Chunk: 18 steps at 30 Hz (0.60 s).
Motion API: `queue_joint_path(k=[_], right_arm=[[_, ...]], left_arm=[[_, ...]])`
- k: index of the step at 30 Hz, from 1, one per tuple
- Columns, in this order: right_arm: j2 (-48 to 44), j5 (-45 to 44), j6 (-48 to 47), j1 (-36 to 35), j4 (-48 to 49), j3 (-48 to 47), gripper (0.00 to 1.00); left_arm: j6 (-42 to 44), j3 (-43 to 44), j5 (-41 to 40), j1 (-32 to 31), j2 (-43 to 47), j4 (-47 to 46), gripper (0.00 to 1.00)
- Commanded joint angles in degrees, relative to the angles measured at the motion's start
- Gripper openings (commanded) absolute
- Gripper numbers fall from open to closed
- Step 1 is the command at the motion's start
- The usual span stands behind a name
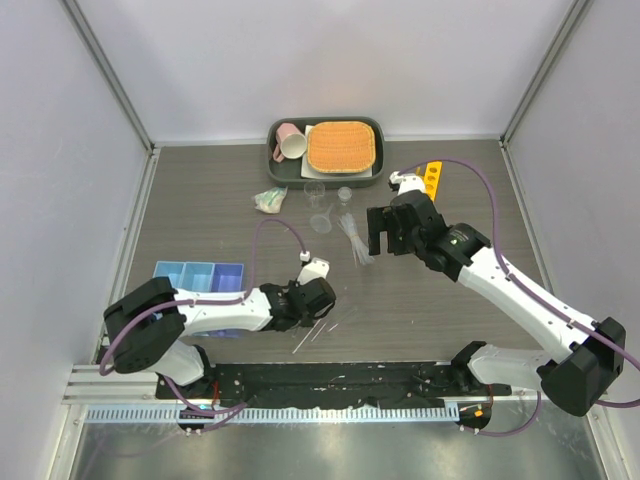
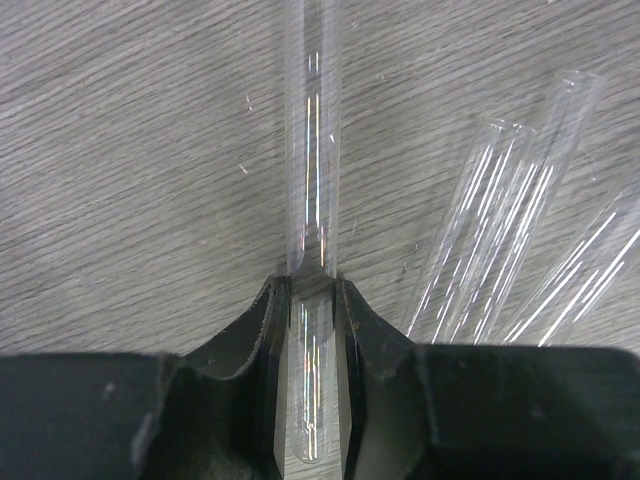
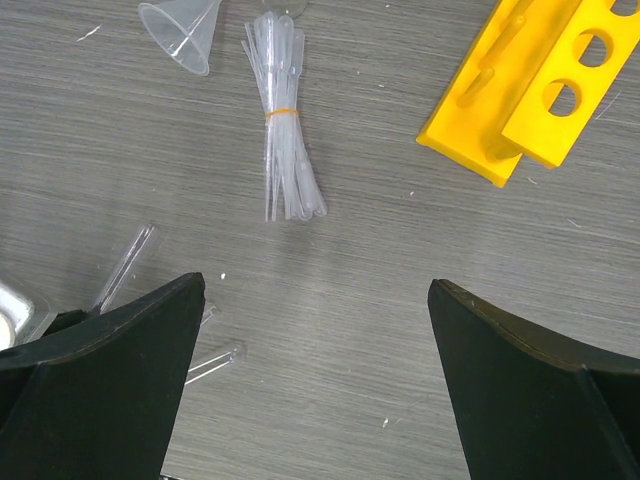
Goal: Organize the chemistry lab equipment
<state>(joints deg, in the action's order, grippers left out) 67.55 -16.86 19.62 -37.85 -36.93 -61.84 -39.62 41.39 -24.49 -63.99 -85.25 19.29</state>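
Observation:
My left gripper point(image 2: 311, 285) is shut on a thin glass tube point(image 2: 312, 150), whose rounded end sits between the fingers while the rest lies on the table. Three more tubes point(image 2: 500, 230) lie just to its right. In the top view the left gripper point(image 1: 322, 318) is low near the front edge. My right gripper point(image 3: 316, 285) hangs open over bare table, holding nothing. Beyond it lie a banded bundle of pipettes point(image 3: 285, 130), a clear funnel point(image 3: 185, 30) and the yellow holed rack point(image 3: 530, 80). The blue three-compartment tray point(image 1: 198, 275) sits at the left. Two small beakers point(image 1: 314, 192) stand mid-table.
A dark tray point(image 1: 275, 165) at the back holds a pink mug point(image 1: 291, 141) and an orange woven mat point(image 1: 343, 146). A small crumpled greenish-white thing point(image 1: 268, 200) lies in front of it. Walls close in the table on three sides.

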Motion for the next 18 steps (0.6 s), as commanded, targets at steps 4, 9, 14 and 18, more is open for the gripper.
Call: queue_joint_path(k=[4,9,14,18], right_arm=[[-0.31,-0.98,0.16,-0.39,2.56,1.55,1.00],[-0.92,-3.09,1.47,-0.39,3.44,2.25,1.00],[-3.12,-0.46,3.05,-0.30,2.92,1.12,1.00],[-5.93,6.12,3.58,-0.39,1.60,0.23,1.00]], left_arm=[[1.56,2.55,-3.28,0.18,-0.89,5.13,0.00],[4.98,8.34,-5.65,0.35,3.51,10.50,0.00],[9.37,12.75,-1.01,2.19,11.14,13.58,0.00],[13.07,14.42,9.70,4.92,17.03,11.74,0.00]])
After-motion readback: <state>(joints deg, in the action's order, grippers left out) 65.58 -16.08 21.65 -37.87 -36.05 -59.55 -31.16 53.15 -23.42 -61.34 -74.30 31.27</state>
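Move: A glass test tube lies in the left fingers, gripped near its nearer end. The yellow rack, its likely place, stands about 25 cm ahead of the left hand, 22 to the right and level in height. The other loose tubes lie about 4 cm to the left hand's right and 2 back; the banded bundle is about 18 ahead and 10 right. From the right hand, the rack is about 15 ahead, 9 right and 17 below. The test tube, already pinched in the left fingers, comes up off the table: after a slight shift left, the left hand quickens almost straight up about 10 cm, drifting a little forward, away from the loose tubes. The wrist tilts only some 10 degrees and the fingers keep their hold. ##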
